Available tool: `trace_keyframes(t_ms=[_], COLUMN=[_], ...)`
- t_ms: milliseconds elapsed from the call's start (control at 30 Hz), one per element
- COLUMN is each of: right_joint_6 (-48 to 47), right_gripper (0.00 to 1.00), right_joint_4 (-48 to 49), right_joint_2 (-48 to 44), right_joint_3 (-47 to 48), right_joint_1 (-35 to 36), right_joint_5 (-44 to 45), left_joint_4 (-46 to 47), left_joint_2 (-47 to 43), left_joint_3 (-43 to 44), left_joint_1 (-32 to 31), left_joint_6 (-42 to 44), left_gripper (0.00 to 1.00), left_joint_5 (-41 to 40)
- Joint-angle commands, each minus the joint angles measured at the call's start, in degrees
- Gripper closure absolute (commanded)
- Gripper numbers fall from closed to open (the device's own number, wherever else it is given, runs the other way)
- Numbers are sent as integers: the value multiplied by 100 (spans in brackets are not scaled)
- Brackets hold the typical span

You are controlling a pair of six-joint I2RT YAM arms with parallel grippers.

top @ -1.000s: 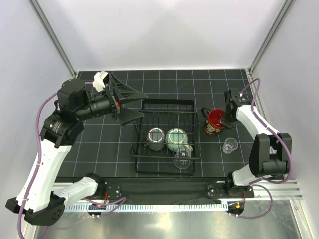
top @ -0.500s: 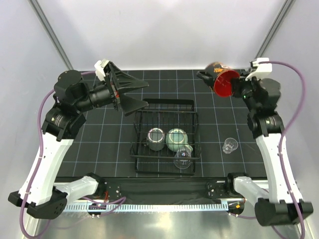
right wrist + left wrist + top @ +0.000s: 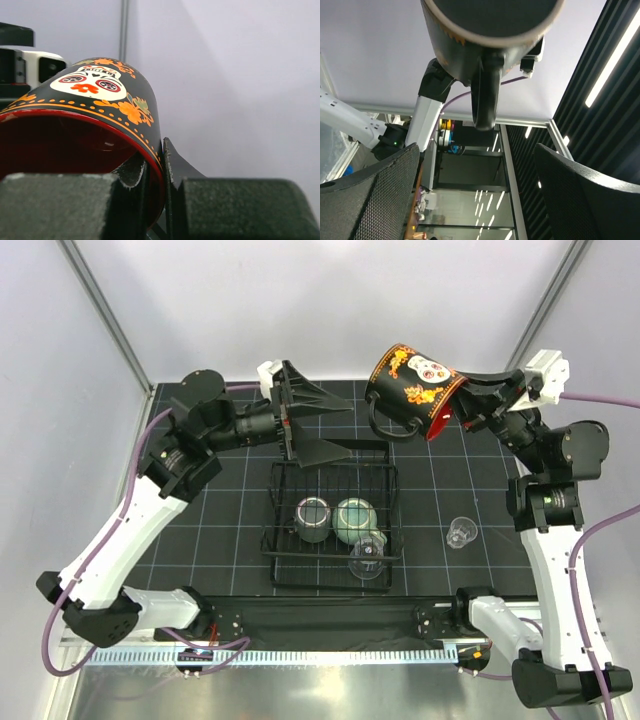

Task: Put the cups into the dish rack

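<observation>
The dark cup with skull-and-orange print (image 3: 408,388) hangs tipped on its side high above the far end of the black wire dish rack (image 3: 278,502). My right gripper (image 3: 447,408) is shut on its red-lined rim, one finger inside and one outside (image 3: 162,170). My left gripper (image 3: 350,433) stands open just left of the cup, facing its base (image 3: 490,20) and handle (image 3: 484,100), and holds nothing. In the rack sit a dark grey-green mug (image 3: 313,517), a pale-green mug (image 3: 354,518) and a clear glass (image 3: 367,556). Another clear glass (image 3: 460,532) stands on the mat right of the rack.
A black gridded mat (image 3: 220,530) covers the table. White walls with metal corner posts (image 3: 105,320) close in the left, back and right. Both arm bases are bolted at the near edge (image 3: 330,625).
My right arm has lifted the skull cup off the mat right of the rack and carried it up and to the left. My left arm has swung right toward it, still open.
</observation>
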Motion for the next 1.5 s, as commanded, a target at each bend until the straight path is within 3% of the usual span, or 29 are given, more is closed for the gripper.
trace_keyframes(t_ms=[0,267,600,1033,1400,1467], right_joint_6=[825,1134,809,624,246,211], right_gripper=[96,96,96,96,96,96], right_joint_4=[1555,1705,1144,747,334,290], right_joint_2=[-237,-377,-509,-369,-299,-299], right_joint_3=[304,75,75,242,417,462], right_joint_1=[-2,138,261,455,815,868], right_joint_5=[-309,-283,-20,68,209,244], left_joint_4=[589,721,694,571,475,466], left_joint_2=[-11,410,665,859,929,920], left_joint_3=[257,537,687,925,1109,1092], left_joint_1=[-162,-628,-1068,-1375,-1455,-1455], left_joint_6=[-353,-327,-186,68,218,236], left_gripper=[8,17,38,41,56,64], left_joint_5=[-96,-430,-940,-1019,-1089,-1107])
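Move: The skull cup's handle, its far side still gripped at the rim by the right hand, is about 9 cm right of the left hand and 2 ahead, level with it. The cup's middle is some 13 cm right and 7 ahead; the dish rack is about 46 cm below, 5 ahead and 3 right. From the right hand, the left gripper lies 20 cm left and 8 back, the cup's middle 8 left and 1 back, all level. The left hand reaches right about 7 cm, drifting back and slightly up, to bring its fingers above and below the skull cup's handle, closing from wide to under half open. The right hand keeps its rim grip, drawing the cup back about 5 cm while rising and turning some 10 degrees counter-clockwise, then sinks again, easing left and slightly forward. ##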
